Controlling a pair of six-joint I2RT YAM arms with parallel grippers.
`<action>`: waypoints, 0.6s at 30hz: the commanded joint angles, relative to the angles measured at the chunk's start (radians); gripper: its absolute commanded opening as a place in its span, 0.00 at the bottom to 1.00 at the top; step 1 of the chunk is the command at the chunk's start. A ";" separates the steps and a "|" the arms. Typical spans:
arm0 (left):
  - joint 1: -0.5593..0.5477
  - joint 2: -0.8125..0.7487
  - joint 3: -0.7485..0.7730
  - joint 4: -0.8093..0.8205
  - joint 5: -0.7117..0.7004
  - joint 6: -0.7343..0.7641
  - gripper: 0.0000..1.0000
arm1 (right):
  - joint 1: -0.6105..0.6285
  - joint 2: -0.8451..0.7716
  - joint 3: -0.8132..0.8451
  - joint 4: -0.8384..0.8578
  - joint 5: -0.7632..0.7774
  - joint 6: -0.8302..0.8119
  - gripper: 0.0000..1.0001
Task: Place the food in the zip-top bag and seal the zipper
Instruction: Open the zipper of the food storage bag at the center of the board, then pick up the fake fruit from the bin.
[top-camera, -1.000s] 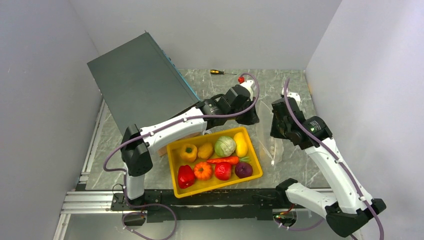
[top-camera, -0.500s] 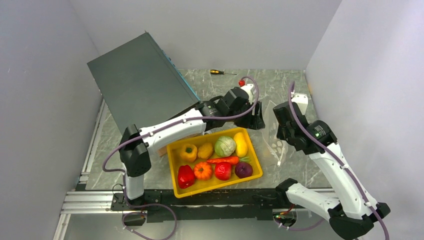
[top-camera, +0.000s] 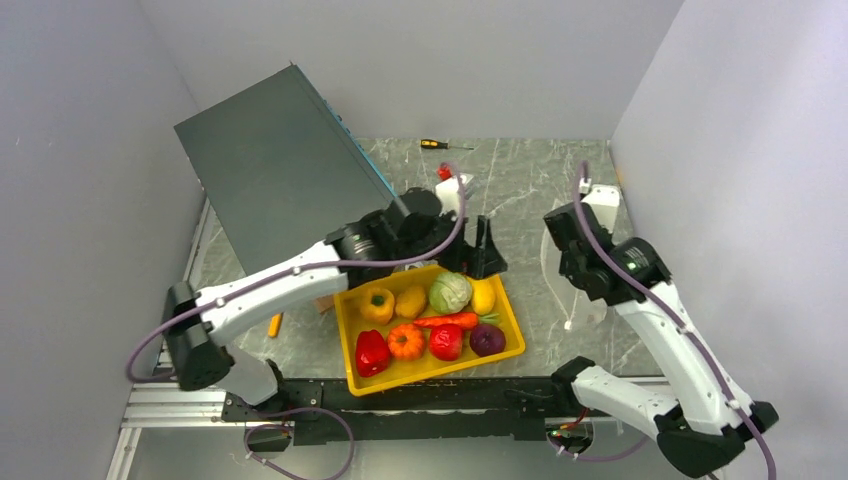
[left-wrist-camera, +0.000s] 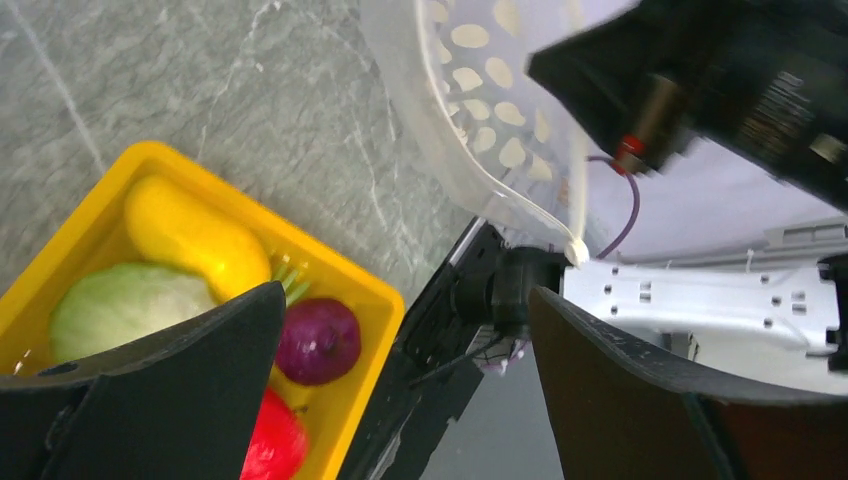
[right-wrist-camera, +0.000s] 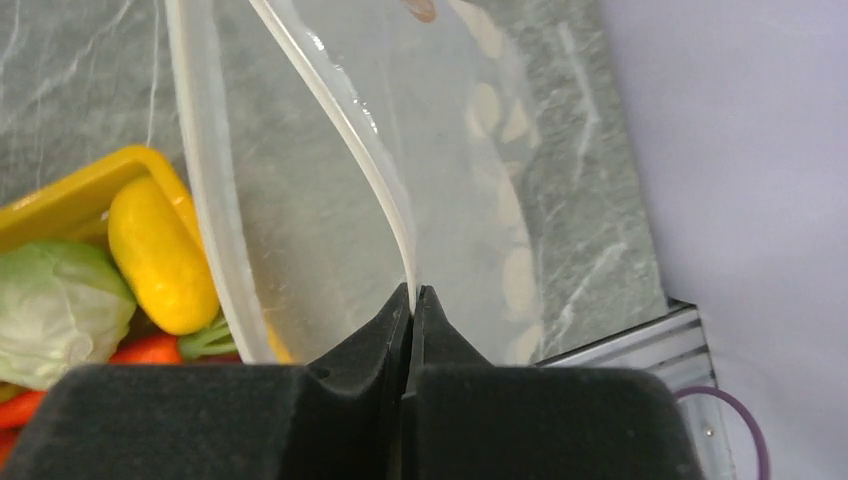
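The food lies in a yellow tray (top-camera: 430, 372): cabbage (top-camera: 450, 292), yellow squash (top-camera: 482, 295), carrot (top-camera: 447, 321), purple onion (top-camera: 487, 340), tomato (top-camera: 445, 342), pumpkin (top-camera: 406, 341) and peppers (top-camera: 371, 352). The clear dotted zip-top bag (top-camera: 568, 300) hangs right of the tray with its mouth gaping. My right gripper (right-wrist-camera: 410, 292) is shut on the zipper (right-wrist-camera: 385, 200), the white strip of the bag (right-wrist-camera: 330, 210). My left gripper (top-camera: 480, 255) stands open over the tray's far right corner, holding nothing. In the left wrist view the open left gripper (left-wrist-camera: 405, 295) looks down past the onion (left-wrist-camera: 318, 340), with the bag (left-wrist-camera: 480, 110) beyond.
A large grey panel (top-camera: 280, 170) leans at the back left. A screwdriver (top-camera: 440, 145) lies near the back wall. A small orange object (top-camera: 274, 324) lies left of the tray. White walls close in on both sides, and a metal rail (top-camera: 190, 400) runs along the near edge.
My left gripper has opened, let go of the bag and swung left to the tray's far corner. My right gripper has shut on the bag's strip and holds it up alone.
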 joint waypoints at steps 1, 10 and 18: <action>-0.010 -0.163 -0.136 0.062 -0.057 0.058 0.98 | 0.010 0.084 -0.100 0.171 -0.244 -0.050 0.00; -0.123 -0.297 -0.338 0.071 -0.242 0.131 1.00 | 0.020 0.017 -0.249 0.379 -0.505 -0.095 0.00; -0.326 -0.240 -0.391 0.011 -0.500 0.139 1.00 | 0.020 -0.036 -0.290 0.393 -0.517 -0.107 0.00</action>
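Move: The left hand, empty and already nearly wide open, has the red fruit in the yellow tray about 25 cm below it, 7 cm to its left and 6 cm back; from that fruit, the cabbage lies 10 cm farther out and the purple vegetable 9 cm to the right. The right hand already pinches one lip of the bag; the tray's right edge, where it heads, is some 13 cm left, level fore and aft, and 24 cm down, with the yellow squash 6 cm beyond that edge and 4 cm farther out. Leftward about 10 cm and down some 8 cm, the right hand carries the bag towards the tray's right edge, keeping its shut pinch on the lip and turning roughly 30 degrees, partly counter-clockwise. The left hand, staying open and touching nothing, first swings left about 6 cm, then draws back and sinks over the tray towards the red fruit, its fingers tipping further down. ##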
